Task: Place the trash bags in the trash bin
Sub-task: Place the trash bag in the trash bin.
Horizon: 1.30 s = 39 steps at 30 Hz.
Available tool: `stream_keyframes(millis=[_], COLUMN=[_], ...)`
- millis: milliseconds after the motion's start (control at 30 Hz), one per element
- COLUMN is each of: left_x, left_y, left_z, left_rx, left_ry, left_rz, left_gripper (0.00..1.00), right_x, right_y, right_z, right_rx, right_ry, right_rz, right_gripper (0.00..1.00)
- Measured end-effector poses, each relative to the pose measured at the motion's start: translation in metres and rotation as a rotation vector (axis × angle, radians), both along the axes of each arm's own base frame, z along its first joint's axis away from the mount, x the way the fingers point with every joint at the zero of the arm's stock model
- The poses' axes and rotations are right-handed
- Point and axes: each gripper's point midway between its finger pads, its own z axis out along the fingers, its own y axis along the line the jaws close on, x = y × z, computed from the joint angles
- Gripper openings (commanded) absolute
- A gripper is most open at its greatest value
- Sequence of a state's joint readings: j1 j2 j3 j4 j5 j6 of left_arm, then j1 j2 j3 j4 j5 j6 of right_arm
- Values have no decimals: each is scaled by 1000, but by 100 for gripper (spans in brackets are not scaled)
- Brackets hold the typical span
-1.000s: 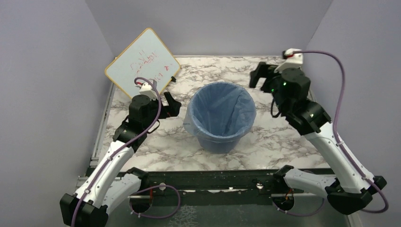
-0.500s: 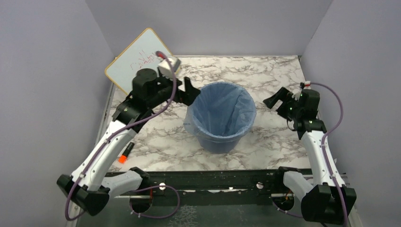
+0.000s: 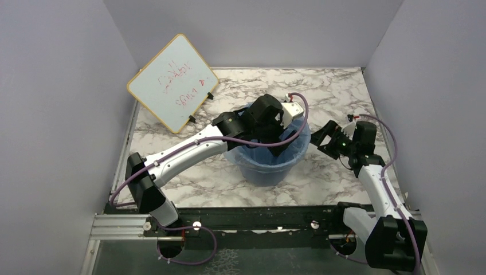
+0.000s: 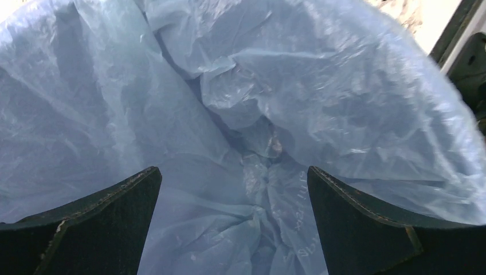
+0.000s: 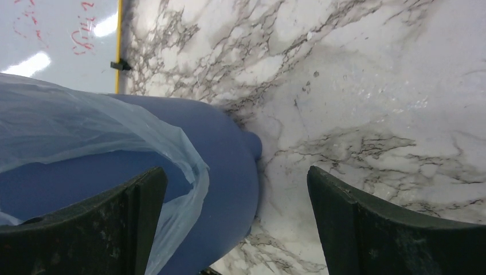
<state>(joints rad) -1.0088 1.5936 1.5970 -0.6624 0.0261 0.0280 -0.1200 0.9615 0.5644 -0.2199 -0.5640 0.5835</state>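
The trash bin [image 3: 266,172] is a round blue bucket in the middle of the marble table. The trash bag [image 3: 237,154], thin light-blue plastic, lines it and hangs over the rim. My left gripper [image 3: 282,137] reaches down into the bin's mouth. In the left wrist view it [image 4: 235,229] stands open, with crumpled bag [image 4: 321,91] below and nothing between the fingers. My right gripper [image 3: 322,138] hovers open just right of the rim. In the right wrist view it [image 5: 236,223] straddles the bin's outer wall [image 5: 229,166] and the bag's draped edge [image 5: 189,172], touching neither.
A white board with red writing [image 3: 172,80] leans against the back left wall, also at the top left of the right wrist view [image 5: 57,34]. Grey walls close three sides. The arms' black mounting rail [image 3: 258,217] runs along the near edge.
The left arm swung right from beside the bin to over its mouth. The right gripper lowered and moved left to the bin's right rim.
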Motion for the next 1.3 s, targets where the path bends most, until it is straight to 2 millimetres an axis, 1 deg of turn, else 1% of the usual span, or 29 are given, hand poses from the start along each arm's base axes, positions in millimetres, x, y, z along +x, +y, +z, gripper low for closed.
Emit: stream_keyframes(millis=[100,200,267,433,500,633,800,1033,1133,1300], left_x=[2,4,5,4,4,3,0,-2,-2,-10], left_y=[4,4,3,4,3,1,-2,8,11,13], left_z=[-8,-18,-29,-62,-71,-83,-101,-125,-132,-143], left_rx=[33,70,99,186,206,224,242,252,247,246], left_ry=[8,16,30,83,94,115,167,234,248,284], left_rz=[7,4,1,-10,-13,-25,-50,-54,-56,-78], left_gripper=[99,99,99,99,99,99,99,99,99,99], right_x=[-5,-8,-9,-8,-8,-11,-14,-17,-17,-16], right_y=[7,15,20,29,32,40,43,44,44,44], right_z=[-9,-14,-17,-25,-27,-32,-35,-37,-36,-35], right_rx=[36,77,105,171,194,242,260,268,268,270], right_ry=[30,41,51,75,80,103,106,106,101,93], right_rz=[37,80,103,148,171,228,256,263,264,270], right_gripper=[98,98,98,97,97,97,97,97,97,97])
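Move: The left hand hangs open just inside the trash bin's mouth. The middle of the trash bag lining the bin is about 10 cm below it, 5 cm to its left and 1 cm ahead; the bin's own middle is in line with that, some 12 cm down. The whiteboard stands roughly 27 cm ahead and 35 cm left. From the right hand, beside the bin, the bag is about 17 cm left and 3 cm back, near its height. The left hand sinks nearly straight down into the lined bin, about 14 cm, fingers wide open and tipping some 20 degrees steeper towards the floor, seeming to push the trash bag's film down ahead of them. Meanwhile the right hand, also open, slides left and down about 4 cm each way and swings its fingers counter-clockwise towards the bin, then stays close by its right wall, where contact can't be made out. ##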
